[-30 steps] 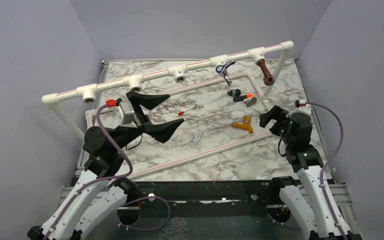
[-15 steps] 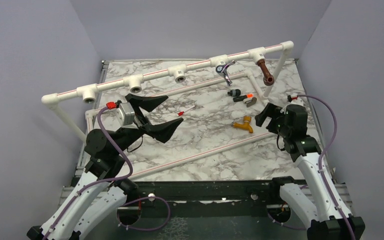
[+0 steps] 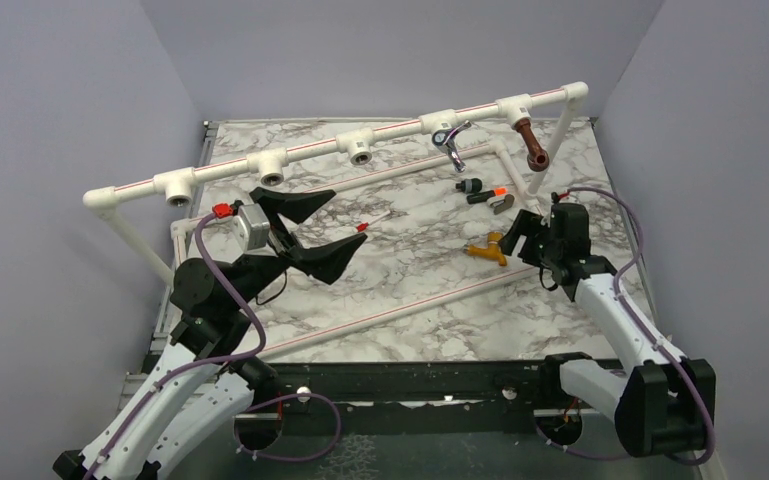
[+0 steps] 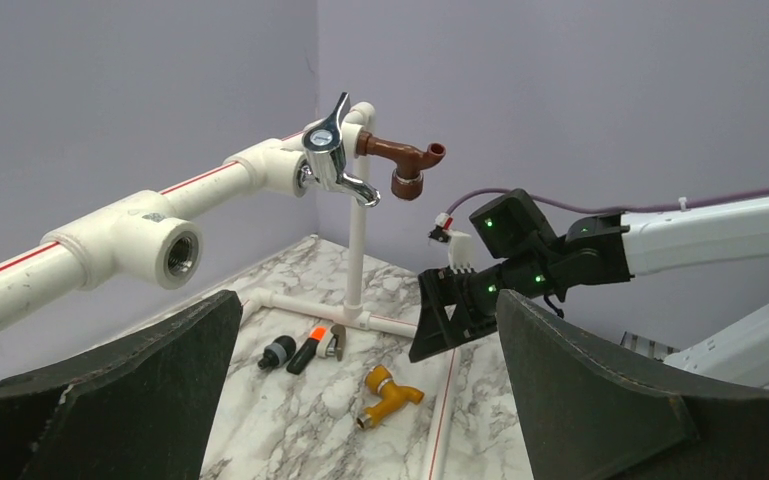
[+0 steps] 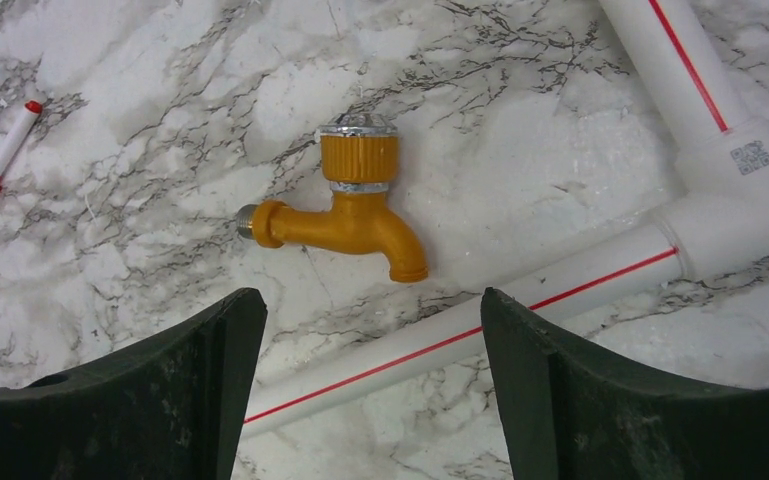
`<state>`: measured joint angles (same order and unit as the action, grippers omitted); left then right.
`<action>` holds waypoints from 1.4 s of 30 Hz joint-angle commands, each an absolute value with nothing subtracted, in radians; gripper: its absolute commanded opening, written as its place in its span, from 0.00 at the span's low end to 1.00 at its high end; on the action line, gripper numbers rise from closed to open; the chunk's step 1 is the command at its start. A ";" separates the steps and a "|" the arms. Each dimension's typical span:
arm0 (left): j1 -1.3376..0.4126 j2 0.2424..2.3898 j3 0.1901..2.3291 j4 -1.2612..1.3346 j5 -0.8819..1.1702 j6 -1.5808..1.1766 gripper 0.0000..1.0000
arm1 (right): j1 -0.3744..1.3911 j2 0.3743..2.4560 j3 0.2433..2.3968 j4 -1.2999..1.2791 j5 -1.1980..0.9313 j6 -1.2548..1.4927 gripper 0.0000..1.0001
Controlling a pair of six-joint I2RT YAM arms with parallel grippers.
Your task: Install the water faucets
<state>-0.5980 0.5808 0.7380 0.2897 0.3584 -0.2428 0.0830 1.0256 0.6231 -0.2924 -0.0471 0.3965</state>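
Note:
A mustard-yellow faucet (image 3: 487, 250) (image 5: 345, 215) (image 4: 390, 394) lies on the marble table. My right gripper (image 3: 515, 240) (image 5: 365, 300) hovers just right of it and above it, open and empty, with the low white pipe (image 5: 520, 310) under its jaws. A chrome faucet (image 3: 451, 140) (image 4: 332, 160) and a copper-brown faucet (image 3: 532, 145) (image 4: 400, 160) sit in tees on the raised pipe rail. A black orange-tipped faucet (image 3: 487, 195) (image 4: 305, 345) lies loose behind the yellow one. My left gripper (image 3: 350, 220) (image 4: 368, 300) hangs open and empty at mid-table.
The white pipe rail (image 3: 310, 148) has three open tee sockets (image 3: 360, 152) (image 4: 155, 245) to the left of the chrome tap. A small black-grey connector (image 3: 470, 186) lies by the black faucet. A thin white red-tipped stick (image 3: 372, 222) (image 5: 0, 155) lies mid-table. Grey walls enclose the table.
My right arm has come down and slightly left, bringing its gripper closer to the yellow faucet. The left arm has stayed still.

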 commanded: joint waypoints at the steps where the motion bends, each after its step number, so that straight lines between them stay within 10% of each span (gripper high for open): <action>1: -0.605 0.580 0.726 0.296 0.333 -0.244 0.99 | 0.088 1.096 0.604 -0.169 -0.060 0.428 0.81; 37: -0.634 0.575 0.721 0.291 0.310 -0.226 0.99 | 0.251 1.544 0.679 0.147 0.197 0.511 0.53; 42: -0.633 0.576 0.720 0.283 0.302 -0.218 0.99 | 0.268 1.549 0.676 0.151 0.201 0.517 0.32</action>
<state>-0.6296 0.5842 0.7280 0.2893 0.3248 -0.2371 0.2539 1.5391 0.6559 0.1207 0.1661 0.4999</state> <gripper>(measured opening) 0.990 0.418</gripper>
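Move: The yellow faucet lies on the table about 4 cm ahead of the right hand, 5 cm to its left and 9 cm below; its ribbed handle points away from the robot. The white floor pipe crosses some 3 cm behind this hand, 10 cm below. Beyond the faucet, on the table, lie a grey piece about 16 cm straight ahead and a black-and-orange piece 18 cm ahead, 4 cm left. From the left hand, the faucet is roughly 16 cm ahead, 29 cm right and 40 cm below. Down and forward, with a smaller drift to the left, the right hand sinks about 8 cm and reaches 6 or 7 cm over the yellow faucet's body to its handle, the wrist barely turning. The fingers narrow all along, from mostly open to under half, and finally pinch the ribbed yellow handle from both sides just behind its chrome cap. ##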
